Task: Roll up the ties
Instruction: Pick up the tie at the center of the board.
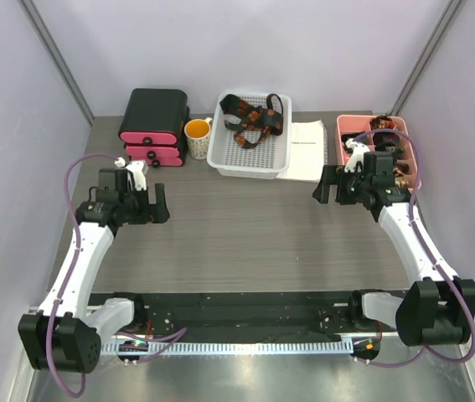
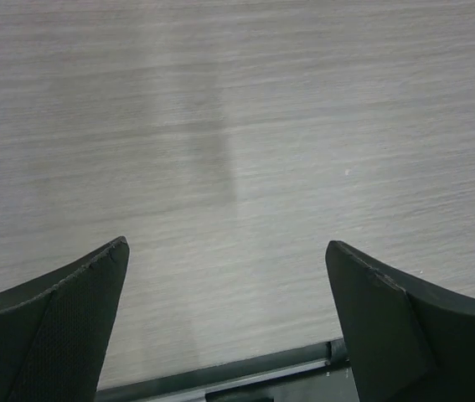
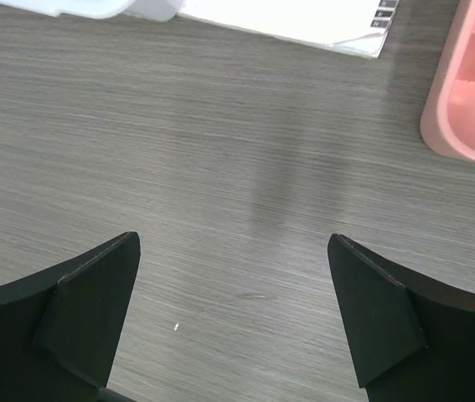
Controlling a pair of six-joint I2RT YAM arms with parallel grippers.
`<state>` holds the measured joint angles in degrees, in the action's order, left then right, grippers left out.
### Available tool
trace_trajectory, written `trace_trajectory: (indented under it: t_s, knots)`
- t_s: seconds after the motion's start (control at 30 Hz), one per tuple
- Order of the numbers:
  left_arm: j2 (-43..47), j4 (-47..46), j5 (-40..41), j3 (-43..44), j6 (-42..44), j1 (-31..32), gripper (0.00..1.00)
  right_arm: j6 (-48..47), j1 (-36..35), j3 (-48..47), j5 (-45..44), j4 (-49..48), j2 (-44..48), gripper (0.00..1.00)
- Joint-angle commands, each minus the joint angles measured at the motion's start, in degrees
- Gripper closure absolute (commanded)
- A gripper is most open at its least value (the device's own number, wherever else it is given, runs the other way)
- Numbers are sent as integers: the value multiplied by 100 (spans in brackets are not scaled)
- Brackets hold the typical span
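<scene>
Loose dark ties with an orange-red pattern lie tangled in a white basket at the back middle of the table. Small rolled ties sit in a pink tray at the back right. My left gripper is open and empty over bare tabletop at the left; its view shows wood grain and the table's edge between the fingers. My right gripper is open and empty just left of the pink tray; its view shows bare table, with the tray's corner at the upper right.
A black and pink box stack and a yellow-filled cup stand at the back left. A white paper sheet lies between basket and tray. Grey walls enclose the table on three sides.
</scene>
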<state>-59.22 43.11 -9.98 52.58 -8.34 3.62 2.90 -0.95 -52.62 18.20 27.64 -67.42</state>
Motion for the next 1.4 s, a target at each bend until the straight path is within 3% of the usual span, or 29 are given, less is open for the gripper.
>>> trace_trajectory:
  t_s: [0.0,0.1,0.27,0.4,0.63,0.8,1.07,1.23,1.37]
  knots:
    - [-519,-111,216,954,174,-28,0,-35,25,-301,201,5,-289,0]
    - [-1204,-268,23,1912,411,16,0,35,16,-450,307,13,-570,0]
    - [-2609,-584,-22,3766,684,753,0,80,25,-705,316,57,-931,0]
    - [-4486,-962,180,5216,1053,1631,0,80,16,-837,316,84,-1247,0]
    - [-7713,-1216,-250,8431,1106,1976,2,27,25,-1109,237,189,-1748,0]
    - [-8544,-2086,-49,8664,1326,2134,0,9,25,-1338,246,330,-2152,0]
    - [-9010,-2255,663,8506,1546,2178,0,18,25,-1418,193,374,-2320,0]
    - [-9081,-2281,322,8436,1625,2178,19,9,16,-1426,141,400,-2285,0]
    - [-9309,-2316,119,8585,1528,2239,21,-26,16,-1391,79,409,-2188,0]
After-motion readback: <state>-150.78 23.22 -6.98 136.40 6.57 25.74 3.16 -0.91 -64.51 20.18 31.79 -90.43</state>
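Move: The tie lies bunched in the white tray, its middle about 42 cm ahead of the left hand, 29 cm to its right and 14 cm below. The tray's own middle is some 4 cm nearer and 2 cm left of the tie's. From the left hand, the mug stands 35 cm ahead, 9 cm right, and the notebook 35 cm ahead, 46 cm right. For the right hand the tie is roughly 35 cm ahead, 20 cm left, 14 cm below. To the tie's near loop in the white tray, the left hand swings fast forward about 34 cm and 25 cm right, arching up before dropping in, turning some 30 degrees clockwise and levelling its fingers a little. There it slows and begins narrowing them, still mostly open. The open right hand sinks and edges forward, tipping down. ##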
